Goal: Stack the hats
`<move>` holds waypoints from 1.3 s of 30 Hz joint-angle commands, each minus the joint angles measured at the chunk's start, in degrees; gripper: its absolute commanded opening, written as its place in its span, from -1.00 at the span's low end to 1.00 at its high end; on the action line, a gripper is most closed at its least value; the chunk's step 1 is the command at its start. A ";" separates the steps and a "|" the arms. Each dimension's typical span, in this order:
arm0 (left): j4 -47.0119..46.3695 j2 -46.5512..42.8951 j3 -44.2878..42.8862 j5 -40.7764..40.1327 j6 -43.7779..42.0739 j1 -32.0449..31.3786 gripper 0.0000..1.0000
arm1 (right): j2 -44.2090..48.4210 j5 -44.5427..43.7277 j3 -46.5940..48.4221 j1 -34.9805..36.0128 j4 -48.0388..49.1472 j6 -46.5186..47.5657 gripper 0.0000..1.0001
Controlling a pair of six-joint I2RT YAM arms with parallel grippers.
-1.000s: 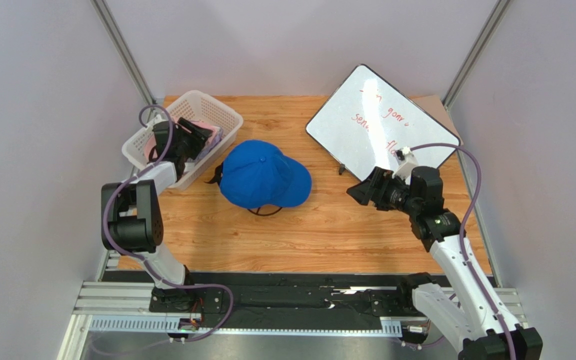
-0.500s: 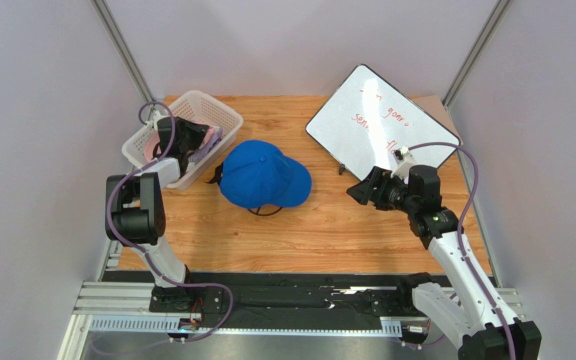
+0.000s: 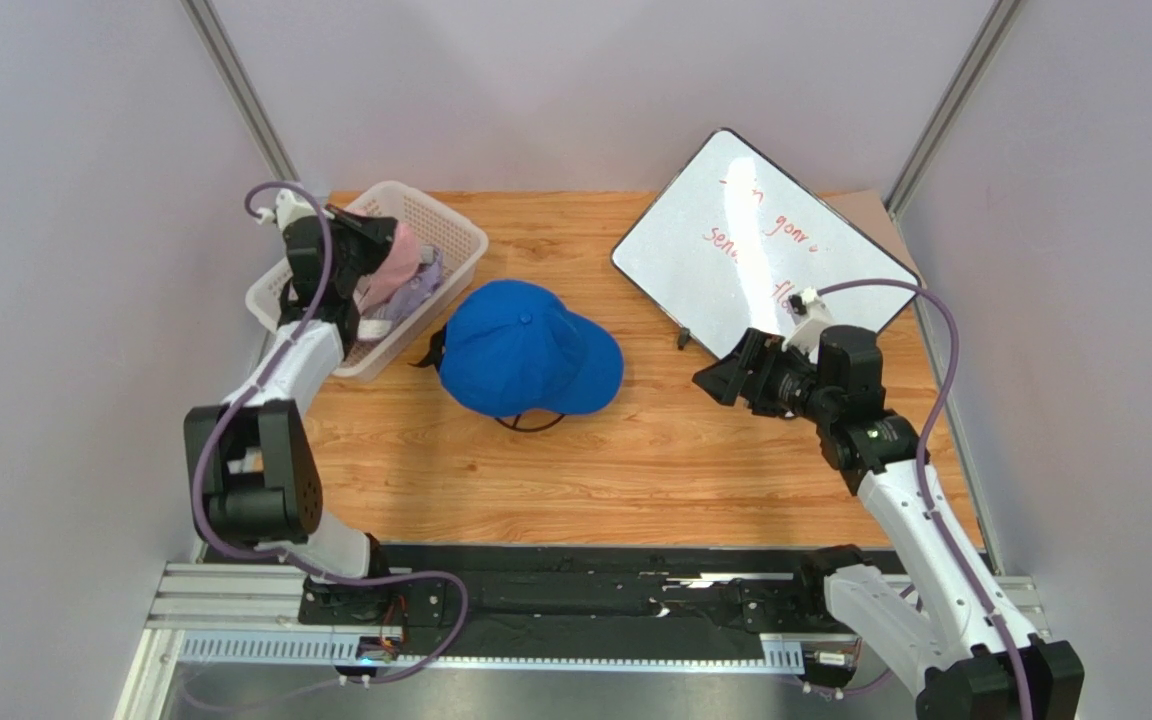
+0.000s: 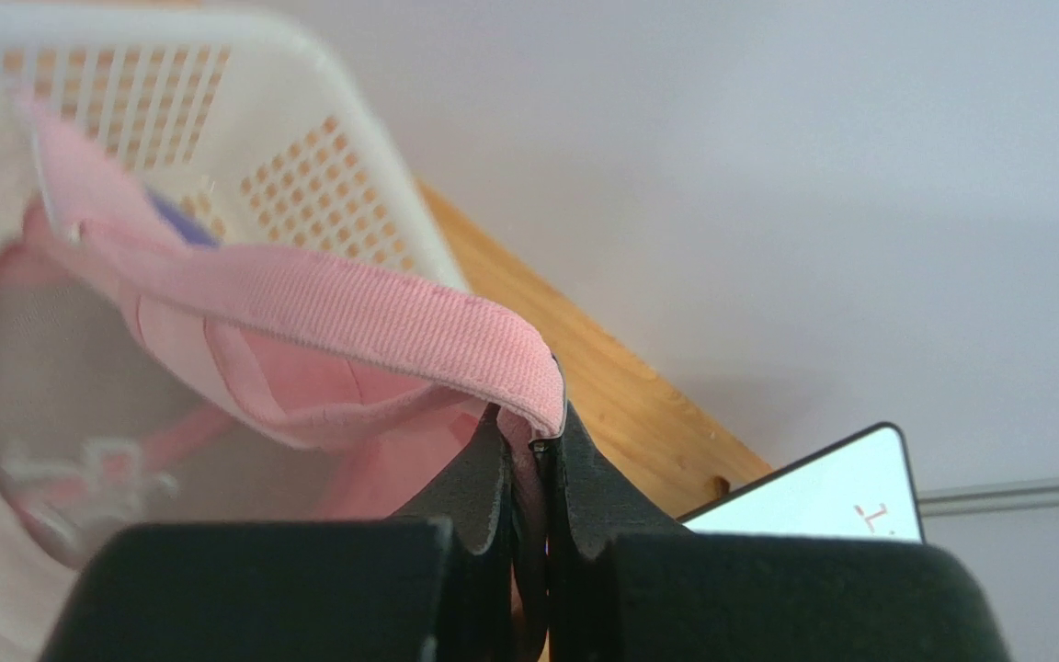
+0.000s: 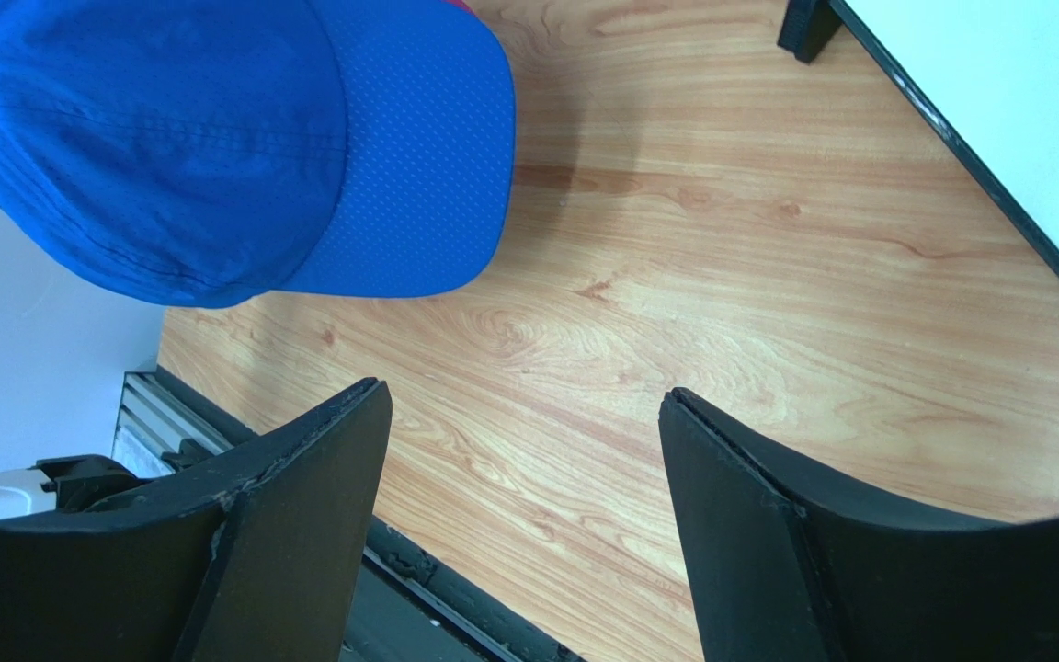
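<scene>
The royal blue hat (image 3: 522, 348) sits domed in the middle of the table, its brim toward the right; the right wrist view shows it (image 5: 218, 138) at upper left. A light pink hat (image 3: 402, 255) rises out of the white basket (image 3: 440, 222) with my left gripper (image 3: 364, 252) shut on it. In the left wrist view the jaws (image 4: 532, 442) pinch the pink hat's edge (image 4: 300, 297). Lavender fabric (image 3: 414, 297) lies under it in the basket. My right gripper (image 3: 717, 383) hangs open to the right of the blue hat, its fingers (image 5: 524, 396) over bare wood.
A whiteboard (image 3: 755, 248) with red writing leans at the back right, close behind my right gripper. Thin black wire (image 3: 530, 425) pokes out under the blue hat's near edge. The basket stands at the table's back left corner by the wall.
My left gripper has shut on the pink hat and drawn it up and back out of the basket. The right arm has barely shifted.
</scene>
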State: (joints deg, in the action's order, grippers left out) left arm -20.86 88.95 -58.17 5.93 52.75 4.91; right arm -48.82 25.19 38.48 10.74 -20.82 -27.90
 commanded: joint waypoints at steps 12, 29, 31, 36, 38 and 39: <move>14.35 -26.09 -15.56 1.17 -23.57 -1.57 -1.00 | 1.62 10.31 4.59 2.51 11.92 -5.84 0.54; 27.01 -22.68 -35.43 -15.24 -39.04 -35.22 -1.00 | -3.65 -5.59 14.07 34.07 21.61 -8.66 0.53; 26.49 -20.57 -36.57 -15.78 -39.39 -38.64 -1.00 | -3.92 -6.38 14.26 35.40 22.22 -9.71 0.53; 22.97 -16.27 -38.85 -16.65 -39.21 -44.18 -1.00 | -3.57 -5.06 6.63 36.10 33.20 -16.74 0.53; 23.32 -13.38 -41.40 -17.70 -40.00 -47.26 -1.00 | -3.39 -9.51 6.43 37.85 31.47 -13.34 0.54; 23.85 -12.40 -42.54 -20.76 -40.44 -48.49 -1.00 | -3.22 -11.98 6.78 40.30 29.89 -9.58 0.54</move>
State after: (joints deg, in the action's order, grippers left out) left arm 5.10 73.78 -94.59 -9.23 15.70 -39.46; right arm -52.47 20.75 46.28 46.78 6.42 -41.36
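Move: The blue hat on the stack lies about 16 cm back, 21 cm to the right and 12 cm below the left gripper, which already holds the pink hat. The basket's middle is 2 cm back, 4 cm left and 18 cm below that gripper. From the open right gripper the pink hat is some 22 cm ahead and 47 cm left, level in height; the blue hat is 9 cm ahead, 27 cm left, 6 cm lower. Keep the left fingers shut on the pink hat's edge and raise it up and back from the basket about 35 cm, tipping the fingers upward, then swing right and a little down over the blue hat, turning clockwise. Meanwhile bring the empty, open right gripper some 16 cm left, rising and drawing back, turning counter-clockwise towards the pink hat. ##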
